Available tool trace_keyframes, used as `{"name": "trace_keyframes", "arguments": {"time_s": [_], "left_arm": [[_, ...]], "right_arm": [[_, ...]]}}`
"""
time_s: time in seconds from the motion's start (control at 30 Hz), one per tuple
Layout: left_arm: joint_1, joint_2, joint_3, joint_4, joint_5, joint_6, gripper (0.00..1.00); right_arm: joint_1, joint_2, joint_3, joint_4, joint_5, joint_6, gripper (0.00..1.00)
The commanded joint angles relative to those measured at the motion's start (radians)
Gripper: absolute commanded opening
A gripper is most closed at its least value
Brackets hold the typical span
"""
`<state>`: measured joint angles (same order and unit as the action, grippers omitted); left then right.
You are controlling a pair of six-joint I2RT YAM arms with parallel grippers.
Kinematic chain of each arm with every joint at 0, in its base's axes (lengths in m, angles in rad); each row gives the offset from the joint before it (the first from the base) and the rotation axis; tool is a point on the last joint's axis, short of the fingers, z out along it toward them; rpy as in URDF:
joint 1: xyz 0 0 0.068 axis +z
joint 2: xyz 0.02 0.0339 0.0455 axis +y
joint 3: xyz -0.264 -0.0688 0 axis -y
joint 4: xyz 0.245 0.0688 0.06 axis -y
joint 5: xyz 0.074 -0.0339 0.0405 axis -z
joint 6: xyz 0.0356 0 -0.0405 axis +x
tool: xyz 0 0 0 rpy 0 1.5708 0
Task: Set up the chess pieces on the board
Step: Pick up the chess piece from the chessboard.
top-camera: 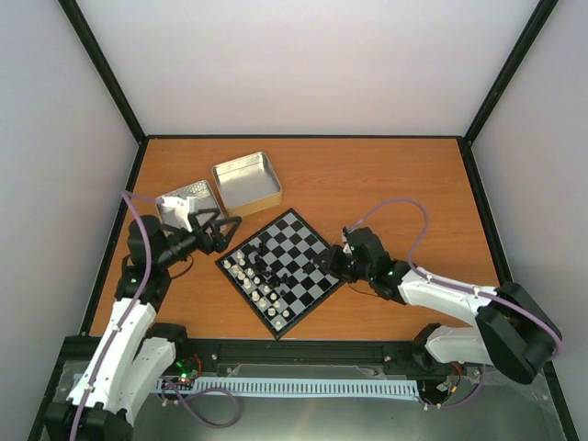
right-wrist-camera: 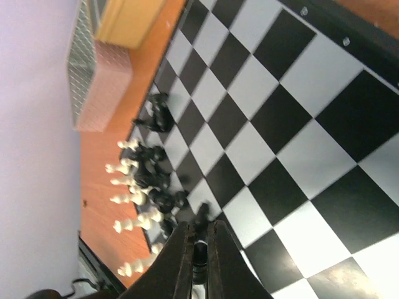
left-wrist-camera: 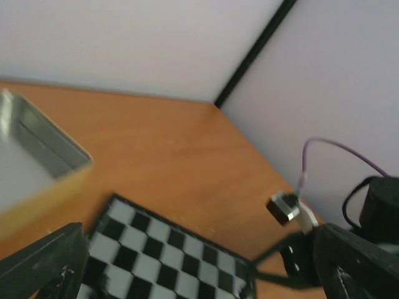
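Observation:
The board (top-camera: 280, 271) lies turned like a diamond in the middle of the table. White chess pieces (top-camera: 250, 278) line its lower-left edge, and black ones (top-camera: 265, 256) cluster just inside them. My right gripper (top-camera: 324, 264) is at the board's right corner. In the right wrist view it (right-wrist-camera: 201, 227) is shut on a black chess piece (right-wrist-camera: 202, 216) held just above the squares, with the white pieces (right-wrist-camera: 129, 187) and black pieces (right-wrist-camera: 151, 172) beyond. My left gripper (top-camera: 227, 231) hovers open at the board's upper-left edge, and in its own view it (left-wrist-camera: 198, 252) holds nothing over the board (left-wrist-camera: 168, 255).
Two silver tins stand behind the board: one (top-camera: 246, 181) at the back and one (top-camera: 186, 203) under my left arm. The back tin shows at the left of the left wrist view. Black frame posts and pale walls enclose the table.

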<state>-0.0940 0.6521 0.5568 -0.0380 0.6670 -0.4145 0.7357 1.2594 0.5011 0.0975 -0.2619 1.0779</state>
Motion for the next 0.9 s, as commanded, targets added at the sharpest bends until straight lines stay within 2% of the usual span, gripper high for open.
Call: {"name": "trace_keyframes", "arguments": {"time_s": [0.0,0.07,0.2,0.33,0.43,0.7,0.87], "left_arm": [[-0.062,0.059,-0.076,0.043,0.125,-0.137,1.00],[-0.101,0.083,-0.120,0.118,0.164,-0.184,1.00],[-0.199,0.113,-0.194,0.264,0.093,-0.296,0.99],[-0.296,0.226,-0.245,0.469,0.079,-0.438,0.89],[-0.384,0.326,-0.234,0.550,0.009,-0.489,0.78],[-0.465,0.443,-0.264,0.841,-0.068,-0.646,0.58],[-0.470,0.467,-0.287,0.909,-0.075,-0.697,0.44]], "right_arm": [[0.010,-0.057,-0.035,0.134,0.095,0.082,0.03],[0.010,-0.070,-0.032,0.185,0.091,0.112,0.03],[0.010,-0.084,-0.024,0.281,0.062,0.182,0.03],[0.010,-0.067,-0.004,0.350,0.010,0.253,0.03],[0.010,-0.050,-0.007,0.415,-0.027,0.310,0.03],[0.010,-0.012,-0.016,0.532,-0.099,0.412,0.03],[0.010,-0.004,-0.026,0.560,-0.108,0.435,0.03]]}}
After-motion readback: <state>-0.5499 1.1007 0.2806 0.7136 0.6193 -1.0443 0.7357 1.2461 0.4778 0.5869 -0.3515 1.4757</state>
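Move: The black chess piece is already pinched in the right gripper, about 20 cm right of the left gripper, 2 cm back and 20 cm lower. From the left gripper, the chessboard's middle lies some 12 cm right, 4 cm back and 27 cm below; the white pieces are 4 cm right, 8 cm back and 26 cm below. From the right gripper, the left gripper waits about 20 cm left, 3 cm ahead and 19 cm up. Bring the left gripper about 12 cm right and 10 cm down, drawing slightly back, towards the black piece; swing its fingers clockwise, roll the wrist some 30 degrees, and narrow the wide-open fingers to about half. Meanwhile keep the right gripper's pinch, raise the piece about 10 cm and slightly left over the board, and tilt its fingertips up towards level. ##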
